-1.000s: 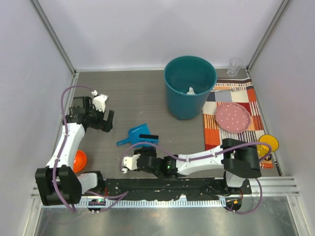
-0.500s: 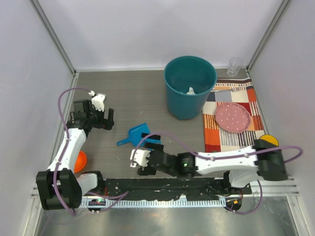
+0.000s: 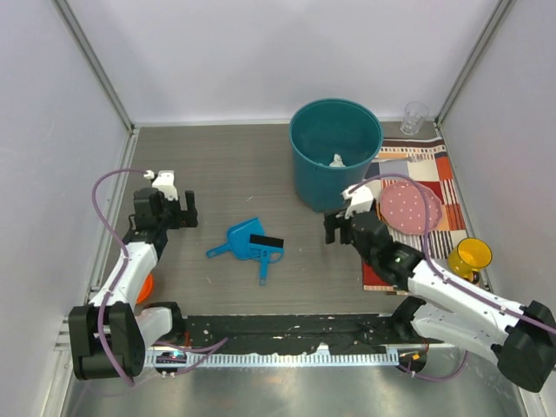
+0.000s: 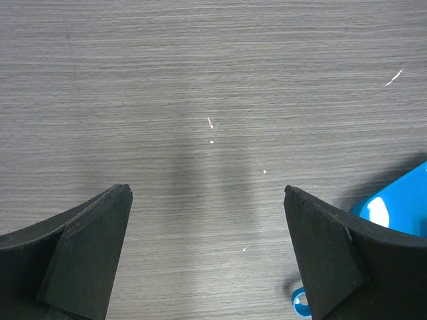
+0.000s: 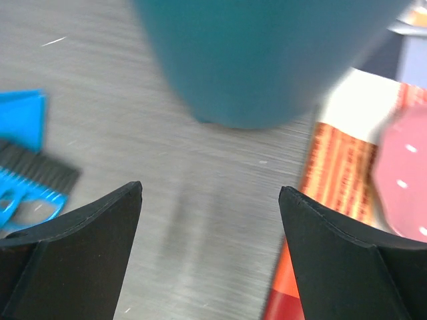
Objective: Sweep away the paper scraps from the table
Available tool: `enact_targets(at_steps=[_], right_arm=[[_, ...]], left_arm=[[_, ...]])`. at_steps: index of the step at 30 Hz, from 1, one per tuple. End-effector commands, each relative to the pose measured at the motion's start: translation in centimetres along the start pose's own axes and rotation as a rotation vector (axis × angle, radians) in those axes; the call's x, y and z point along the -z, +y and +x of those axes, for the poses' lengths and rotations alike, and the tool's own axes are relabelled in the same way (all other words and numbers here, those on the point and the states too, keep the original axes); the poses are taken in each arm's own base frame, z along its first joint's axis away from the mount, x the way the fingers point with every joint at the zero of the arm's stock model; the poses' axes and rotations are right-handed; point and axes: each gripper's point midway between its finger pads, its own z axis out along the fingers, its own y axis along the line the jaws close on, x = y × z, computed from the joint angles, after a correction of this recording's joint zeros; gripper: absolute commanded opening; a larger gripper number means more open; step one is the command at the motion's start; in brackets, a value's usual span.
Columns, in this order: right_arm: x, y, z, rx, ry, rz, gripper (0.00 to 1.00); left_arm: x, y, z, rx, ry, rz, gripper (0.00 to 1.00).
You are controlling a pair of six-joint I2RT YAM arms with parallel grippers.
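One white paper scrap (image 3: 337, 161) lies inside the teal bin (image 3: 335, 152); only tiny white flecks (image 4: 210, 123) show on the grey wood-grain table (image 3: 234, 165). The blue dustpan (image 3: 239, 237) and its black-bristled brush (image 3: 264, 249) lie on the table between the arms. My left gripper (image 3: 184, 213) hangs open over bare table (image 4: 207, 190), with the dustpan's corner (image 4: 393, 207) at its right. Just below the bin's foot (image 5: 267, 60), my right gripper (image 3: 337, 231) is open over bare table (image 5: 210, 190) and holds nothing.
A striped placemat (image 3: 408, 187) with a pink plate (image 3: 410, 207) lies right of the bin. A yellow cup (image 3: 470, 256) stands at the mat's near corner, a clear glass (image 3: 414, 117) at the back. An orange object (image 3: 143, 287) sits beside the left arm.
My right arm swung from the front left, beside the brush handle, over to the foot of the bin, and its jaws opened wide. My left arm drew back slightly leftward.
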Motion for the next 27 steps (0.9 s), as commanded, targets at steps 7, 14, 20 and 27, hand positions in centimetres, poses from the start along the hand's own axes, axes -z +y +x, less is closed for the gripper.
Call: enact_targets(at_steps=[7, 14, 20, 27], right_arm=[[0.0, -12.9, 0.9, -0.295, -0.11, 0.485, 0.89], [2.4, -18.3, 2.9, -0.346, -0.186, 0.679, 0.89], [3.3, -19.7, 2.9, -0.369, -0.226, 0.714, 0.89], [2.9, -20.0, 3.4, -0.351, -0.192, 0.726, 0.89]], left_arm=[[-0.6, 0.6, -1.6, 0.001, -0.135, -0.027, 1.0], [-0.9, 1.5, -1.2, 0.0, -0.122, -0.08, 0.99], [-1.0, 1.9, -1.2, 0.0, -0.128, -0.1, 1.0], [-0.9, 1.8, -1.0, -0.002, -0.127, -0.092, 1.0]])
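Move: The pink plate that my empty right hand swings towards lies about 19 cm to its right, 9 cm farther out and some 10 cm lower. The teal bin stands 14 cm ahead of this hand and 4 cm to its left. On the table, the brush lies 22 cm to the left and 7 cm back, and the dustpan 28 cm left and 2 cm back. From my left hand, the plate is roughly 69 cm to the right and 2 cm farther out. I swing my open right hand about 20 cm to the right, away from the brush and dustpan and out over the striped placemat. Early on it also goes a little forward and then sinks some 3 cm, while I turn it about 45 degrees clockwise until its fingers face the plate. It eases to a stop short of the plate, fingers still wide, touching nothing. ##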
